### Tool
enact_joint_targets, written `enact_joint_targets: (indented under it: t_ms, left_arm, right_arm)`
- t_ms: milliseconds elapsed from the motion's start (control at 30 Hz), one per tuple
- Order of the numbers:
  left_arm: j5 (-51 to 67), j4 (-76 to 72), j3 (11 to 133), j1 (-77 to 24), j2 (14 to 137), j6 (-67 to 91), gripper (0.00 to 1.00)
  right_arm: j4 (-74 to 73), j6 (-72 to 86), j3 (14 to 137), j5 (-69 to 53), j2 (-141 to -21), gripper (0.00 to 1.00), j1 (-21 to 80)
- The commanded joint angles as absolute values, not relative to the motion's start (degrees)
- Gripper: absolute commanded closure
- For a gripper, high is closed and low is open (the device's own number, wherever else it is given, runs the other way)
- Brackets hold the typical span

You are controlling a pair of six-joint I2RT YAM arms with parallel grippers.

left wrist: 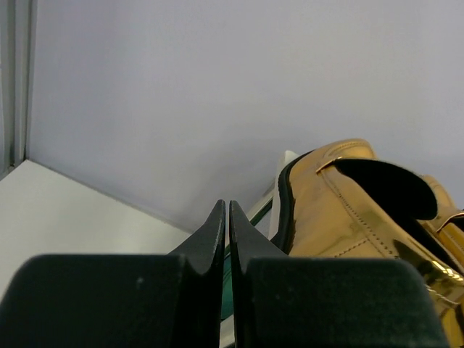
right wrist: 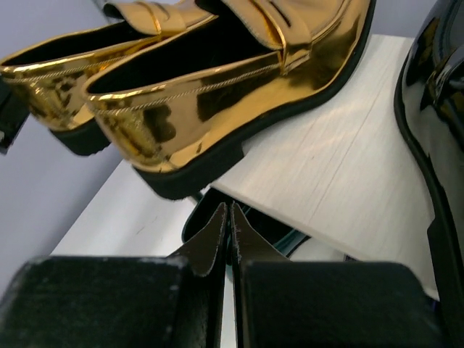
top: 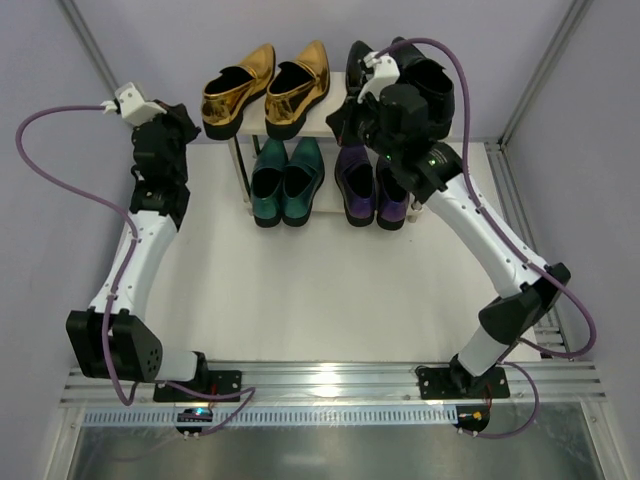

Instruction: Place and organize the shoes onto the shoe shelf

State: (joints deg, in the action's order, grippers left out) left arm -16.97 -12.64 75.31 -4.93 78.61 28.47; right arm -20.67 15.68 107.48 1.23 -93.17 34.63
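The shoe shelf (top: 327,117) stands at the back of the table. A gold pair (top: 265,88) sits on the left of its top board, and the black pair (top: 432,78) on the right is partly covered by my right arm. On the lower tier are the teal pair (top: 287,182) and the purple pair (top: 370,186). My left gripper (left wrist: 225,209) is shut and empty, hovering just left of a gold shoe (left wrist: 348,210). My right gripper (right wrist: 227,212) is also shut and empty, in front of the top board (right wrist: 348,174), between the gold heels (right wrist: 174,123) and a black shoe (right wrist: 435,109).
A grey wall rises right behind the shelf. Metal frame posts (top: 530,80) stand at the back corners. The white tabletop (top: 300,290) stretches from the shelf to the arm bases at the near rail (top: 330,380). Purple cables (top: 60,170) loop beside both arms.
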Motion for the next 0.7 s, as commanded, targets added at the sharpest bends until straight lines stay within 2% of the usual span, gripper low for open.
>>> enact_joint_targets:
  t_ms: [0,300,667]
  left_arm:
    - [-13.7,-15.7,77.1,-4.3,79.9,28.7,1.00]
    - [-10.6,-17.3,77.5,-3.2,83.1,31.4,0.99]
    - [-2.3,-20.0,78.4,-3.3,85.7,38.6,1.00]
  right_arm:
    - [-23.5,16.7,116.2,9.0,-97.1,0.96,34.8]
    - [-30.8,16.5,131.6,10.5,-109.8,0.96,34.8]
    - [-31.0,16.7,132.7,11.5,-114.3,0.96,34.8]
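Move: The left gold shoe's middle is about 9 cm ahead of the left hand, 9 cm to its right and a little lower; the right gold shoe stands some 12 cm farther right. From the right hand that right gold shoe is about 13 cm ahead, 9 cm left and slightly below. The near black shoe is equally far ahead of the right hand but 9 cm to its right, leaving a strip of bare shelf between. The gold pair is closed in on from both sides with shut fingers. The right hand drives forward about 8 cm over the shelf's front edge, drifts slightly left, then sinks some 5 cm into the gap beside the right gold shoe, tipping down and turning a little clockwise. The left hand eases forward and down about 3 cm each, then swings right against the left gold shoe's outer heel side. ##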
